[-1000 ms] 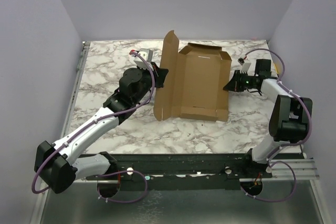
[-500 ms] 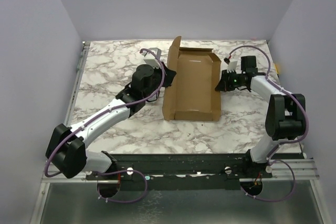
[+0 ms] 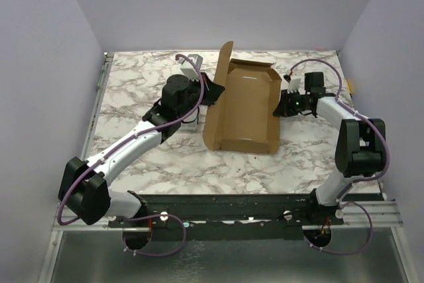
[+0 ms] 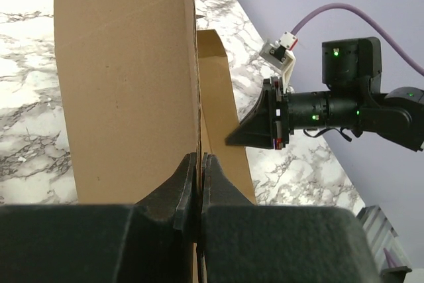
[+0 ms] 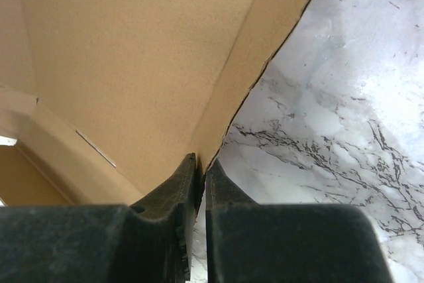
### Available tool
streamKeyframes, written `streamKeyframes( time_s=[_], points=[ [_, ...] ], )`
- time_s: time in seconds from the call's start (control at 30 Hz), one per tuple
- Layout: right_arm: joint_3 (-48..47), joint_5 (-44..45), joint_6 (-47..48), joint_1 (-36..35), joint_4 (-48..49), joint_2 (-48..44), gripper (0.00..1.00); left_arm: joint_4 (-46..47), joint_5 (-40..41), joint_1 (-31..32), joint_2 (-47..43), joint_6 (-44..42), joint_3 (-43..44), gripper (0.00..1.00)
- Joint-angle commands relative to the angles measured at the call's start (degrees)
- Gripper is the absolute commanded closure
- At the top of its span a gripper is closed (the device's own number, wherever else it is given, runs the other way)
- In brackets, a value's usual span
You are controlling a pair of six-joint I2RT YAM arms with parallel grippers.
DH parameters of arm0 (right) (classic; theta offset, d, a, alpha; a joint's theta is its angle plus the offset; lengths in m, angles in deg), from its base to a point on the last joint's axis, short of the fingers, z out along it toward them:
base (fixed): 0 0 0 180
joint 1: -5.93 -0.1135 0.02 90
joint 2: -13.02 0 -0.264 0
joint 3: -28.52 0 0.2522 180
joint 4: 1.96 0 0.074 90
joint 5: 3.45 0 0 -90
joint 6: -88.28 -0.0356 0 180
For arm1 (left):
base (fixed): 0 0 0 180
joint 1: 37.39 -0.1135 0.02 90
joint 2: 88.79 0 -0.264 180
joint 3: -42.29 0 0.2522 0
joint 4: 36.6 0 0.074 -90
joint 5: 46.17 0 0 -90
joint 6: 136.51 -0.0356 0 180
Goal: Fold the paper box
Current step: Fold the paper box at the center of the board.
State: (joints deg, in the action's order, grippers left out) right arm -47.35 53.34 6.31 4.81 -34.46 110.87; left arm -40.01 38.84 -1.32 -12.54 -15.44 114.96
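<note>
The paper box is brown cardboard lying on the marble table with both long side panels lifted. My left gripper is shut on the edge of the tall left panel, which stands nearly upright; its jaws pinch the sheet edge-on. My right gripper is shut on the low right wall, and in the right wrist view the jaws clamp that wall at its upper edge. The right gripper also shows beyond the cardboard in the left wrist view.
Marble tabletop spreads around the box, with purple walls on three sides. A small pale object lies partly hidden under my left forearm. The black base rail runs along the near edge.
Both grippers have moved inward with their panels. The left panel has risen from a slant to nearly upright and the right wall has come up, so the box looks narrower.
</note>
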Motion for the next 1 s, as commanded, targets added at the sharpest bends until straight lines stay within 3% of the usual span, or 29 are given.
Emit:
streamKeyframes(
  time_s=[0.0, 0.13, 0.37, 0.77, 0.97],
  points=[
    [1.46, 3.27, 2.91, -0.37, 0.93, -1.37, 0.91, -1.15, -7.69, -2.15, 2.47, 2.36, 3.13, 1.00],
    [1.53, 0.33, 1.45, -0.37, 0.53, -0.36, 0.90, -1.01, -11.29, -2.28, 5.77, 3.85, 4.92, 1.00],
    [1.26, -8.26, -2.99, 0.08, 0.44, 1.19, 0.78, -0.50, -13.45, -2.24, 7.35, 4.30, 5.08, 1.00],
    [3.56, -12.55, -3.56, 3.78, -0.56, 2.19, 0.65, -1.83, -12.76, -2.24, 6.27, 2.59, 0.72, 1.00],
    [3.90, -12.29, -4.23, 3.82, 0.23, 1.10, 0.65, -0.92, -13.63, -1.89, 6.15, 4.50, -0.94, 1.00]
  ],
)
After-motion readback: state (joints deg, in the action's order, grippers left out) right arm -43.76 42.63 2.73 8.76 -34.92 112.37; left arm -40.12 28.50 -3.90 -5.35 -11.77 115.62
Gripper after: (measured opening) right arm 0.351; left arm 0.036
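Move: My left hand pinches the upright lid's raised edge; the tray's middle lies about 11 cm to its right, level with it in reach, some 22 cm below. The tray's far wall is about 14 cm ahead and 12 cm right of this hand, the near wall about 13 cm back and 12 cm right. My right hand grips the tray's right side flap; from there the tray's middle lies roughly 10 cm left, 1 cm ahead and 4 cm lower. Keeping my pinch on the lid, I ease my left hand slightly forward, then take it down about 4.5 cm and a little right towards the tray, tipping the fingers down and turning them a bit clockwise. Meanwhile my right hand loosens its grip, the fingers parting astride the side flap, and draws back some 2.5 cm, rolling its left side up about 10 degrees. ##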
